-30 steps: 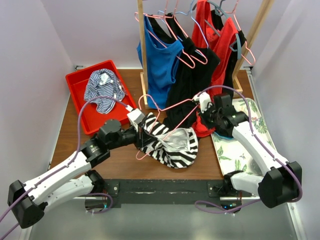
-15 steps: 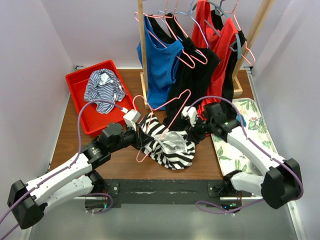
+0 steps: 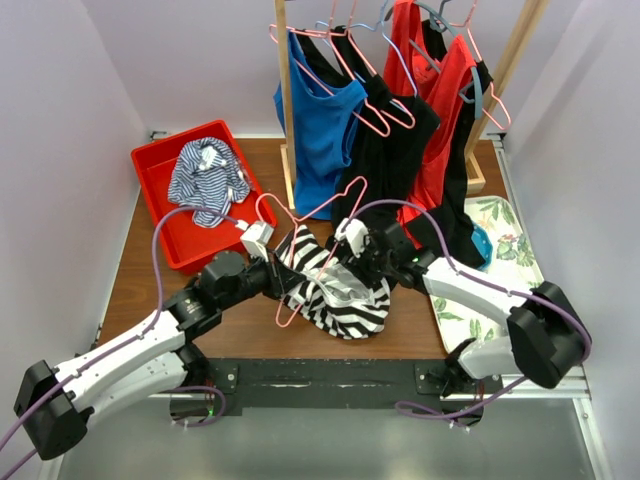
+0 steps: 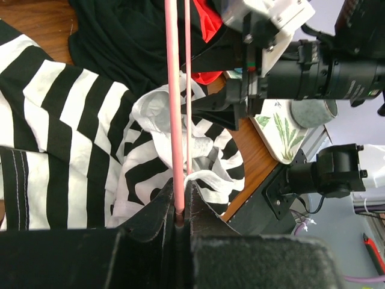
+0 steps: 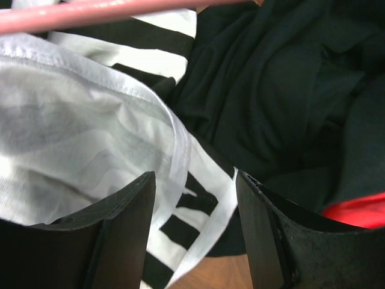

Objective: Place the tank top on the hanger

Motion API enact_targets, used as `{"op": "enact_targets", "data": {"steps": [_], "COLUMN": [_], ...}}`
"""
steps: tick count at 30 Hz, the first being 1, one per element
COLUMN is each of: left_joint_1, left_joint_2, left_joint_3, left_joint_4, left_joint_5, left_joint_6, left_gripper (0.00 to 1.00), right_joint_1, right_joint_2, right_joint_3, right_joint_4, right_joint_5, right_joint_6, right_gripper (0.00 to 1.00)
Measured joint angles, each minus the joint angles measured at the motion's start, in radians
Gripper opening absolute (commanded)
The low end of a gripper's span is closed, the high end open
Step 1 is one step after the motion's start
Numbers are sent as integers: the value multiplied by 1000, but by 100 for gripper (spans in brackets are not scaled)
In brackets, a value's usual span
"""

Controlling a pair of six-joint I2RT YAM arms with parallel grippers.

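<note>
The tank top (image 3: pixel 340 298), with bold black and white stripes, lies crumpled on the wooden table near the front middle. My left gripper (image 3: pixel 289 277) is shut on the wire of the pink hanger (image 3: pixel 352 184), which slants up across the tank top. In the left wrist view the jaws (image 4: pixel 179 208) clamp the pink hanger (image 4: pixel 174 108) over the tank top (image 4: pixel 66 138). My right gripper (image 3: pixel 342 262) is open and low over the tank top's right side. In the right wrist view its gripper (image 5: pixel 194 177) straddles the tank top's white hem (image 5: pixel 180 150) without closing. The hanger (image 5: pixel 90 15) crosses above.
A red tray (image 3: pixel 150 190) at the back left holds a thin blue-and-white striped garment (image 3: pixel 205 175). A wooden rack (image 3: pixel 285 100) carries blue, black and red tops; the plain black top (image 3: pixel 385 170) drapes down to the table. A floral mat (image 3: pixel 510 255) lies at the right.
My right gripper has moved left, from the hanging black and red tops to the tank top. The hanger has shifted left and swung more upright in my left gripper.
</note>
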Motion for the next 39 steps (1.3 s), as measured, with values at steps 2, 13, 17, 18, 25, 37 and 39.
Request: {"op": "enact_targets", "data": {"steps": [2,13,17,18,25,37,39], "left_joint_1": [0,0,0,0,3,6,6], "left_joint_2": [-3,-54,-63,-66,-126,-61,-48], "left_joint_3": [-3,-14,-18,-18,-14,138,159], "left_joint_4": [0,-14,-31,-37,-45,-125,-154], "left_joint_5": [-7,-42,-51,-50,35,166,159], "left_joint_6": [-5,-2,9,17,171,444,480], "left_gripper": [0,0,0,0,0,0,0], "right_joint_1": [19,58,19,-2,-172,-335,-351], "right_joint_2": [19,59,-12,-33,-117,-92,-93], "right_joint_3": [0,-13,-15,-10,152,410,433], "right_joint_4": [16,70,55,44,-99,-303,-327], "right_joint_5": [32,250,269,264,191,-15,-33], "right_joint_6": [0,-24,-27,-27,-27,-4,0], "right_gripper": [57,0,0,0,0,0,0]}}
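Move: The tank top's pale strap edge lies between the right gripper's open fingers, about 2 cm ahead, 1 cm right and 2 cm below. The hanger's free end stands about 12 cm ahead, 2 cm right and 6 cm above the right hand. The black garment bunches some 10 cm ahead, 4 cm right and 4 cm below. From the left gripper, which already holds the hanger, the strap edge is roughly 10 cm right, 1 cm ahead and 8 cm below. Dip the right gripper slightly forward and down, shut its fingers on the tank top's strap edge, then draw the pinched cloth up about 17 cm, with some 9 cm to the right and 6 cm forward, to beside the hanger's free end. Keep the left grip on the hanger, raising it about 5 cm, tilting the fingers up some 20 degrees and swinging them clockwise. ##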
